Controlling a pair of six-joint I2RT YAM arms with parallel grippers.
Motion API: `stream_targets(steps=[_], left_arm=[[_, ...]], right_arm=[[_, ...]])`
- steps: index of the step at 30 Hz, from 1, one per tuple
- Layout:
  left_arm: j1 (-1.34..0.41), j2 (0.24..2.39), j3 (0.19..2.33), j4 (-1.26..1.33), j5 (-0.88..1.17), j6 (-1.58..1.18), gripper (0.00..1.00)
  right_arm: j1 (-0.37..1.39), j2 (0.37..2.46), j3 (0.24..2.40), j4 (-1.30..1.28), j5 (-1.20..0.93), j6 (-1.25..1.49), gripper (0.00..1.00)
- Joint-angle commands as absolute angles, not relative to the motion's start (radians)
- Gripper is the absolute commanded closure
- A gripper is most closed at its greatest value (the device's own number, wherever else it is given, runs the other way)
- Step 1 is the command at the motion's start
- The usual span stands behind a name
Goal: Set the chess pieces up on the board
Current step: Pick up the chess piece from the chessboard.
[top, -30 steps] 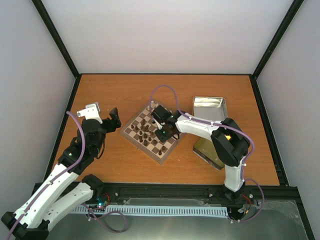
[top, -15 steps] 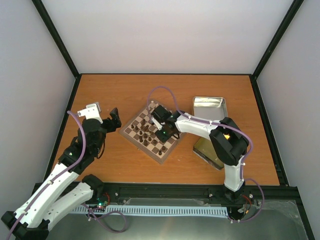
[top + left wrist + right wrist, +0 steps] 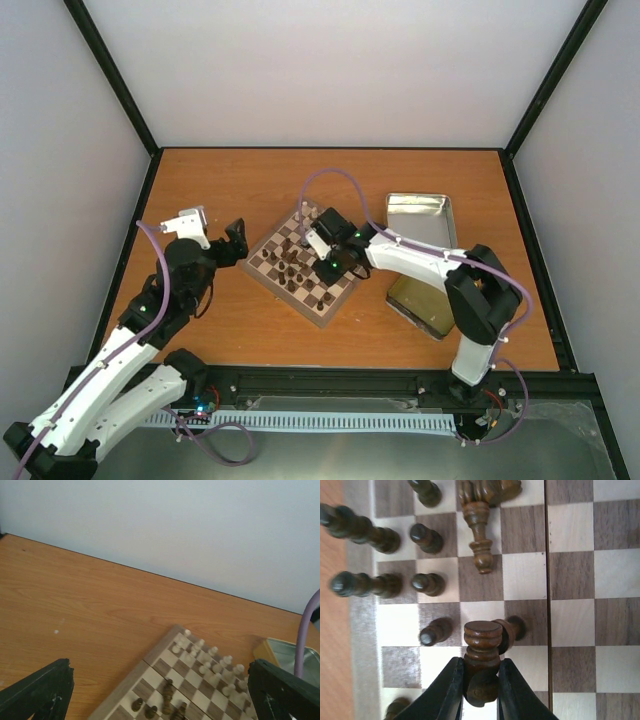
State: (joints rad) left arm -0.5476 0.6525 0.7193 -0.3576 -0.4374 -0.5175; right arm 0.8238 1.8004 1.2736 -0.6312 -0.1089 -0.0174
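Note:
The board (image 3: 276,291) lies turned diamond-wise at the table's middle. Dark chess pieces (image 3: 290,262) crowd its near-left half, and cream ones (image 3: 210,655) line the far side. My right gripper (image 3: 481,671) is shut on a dark turned piece (image 3: 481,652), whose round flat end faces the camera over the board's squares. In the top view that gripper (image 3: 326,263) hangs over the board's right half. Another dark piece (image 3: 481,540) lies on its side ahead. My left gripper (image 3: 160,700) is open, left of the board, holding nothing.
An open metal tin (image 3: 418,218) sits right of the board, and a gold-coloured one (image 3: 418,300) lies nearer, partly under the right arm. Several dark pawns (image 3: 426,537) stand close to the left of the held piece. A small dark piece (image 3: 514,628) lies right behind it.
The right jaws have closed on the dark piece and the right arm's elbow has swung to the right. The left gripper has edged slightly toward the board.

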Motion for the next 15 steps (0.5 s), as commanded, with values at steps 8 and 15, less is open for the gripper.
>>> stream_targets(steps=[8,15], left_arm=[[-0.544,0.689,0.602,-0.177,-0.033,-0.681,0.04],[-0.543,0.744,0.571,-0.112,0.09,-0.758,0.05]], right_arm=[[0.798,1.596,1.188,-0.476,-0.26,0.154,0.85],[0.797,1.549,1.188,-0.467,-0.288,0.223,0.85]])
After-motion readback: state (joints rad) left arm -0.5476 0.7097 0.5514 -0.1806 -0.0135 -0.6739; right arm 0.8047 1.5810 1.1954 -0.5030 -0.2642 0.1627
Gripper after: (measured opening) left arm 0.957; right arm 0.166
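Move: The dark chess piece is already gripped between the right fingers, just clear of the board. The open left gripper waits about 20 cm to the right hand's left, 5 cm back and 20 cm higher. So the piece lies some 20 cm right of the left hand, 5 cm ahead, 20 cm below. From the right hand, fallen dark pieces lie about 7 cm left, 2 cm ahead; a standing dark piece 2 cm left, 3 cm ahead; both 4 cm below. The dark piece is carried up from the board about 8 cm, still pinched in the right fingers, which swing some 20 degrees from pointing down to pointing more to the left. The left hand, jaws staying wide open, comes right about 8 cm and down 6 cm towards the piece, turning clockwise and tipping down; the two grippers don't meet yet. ##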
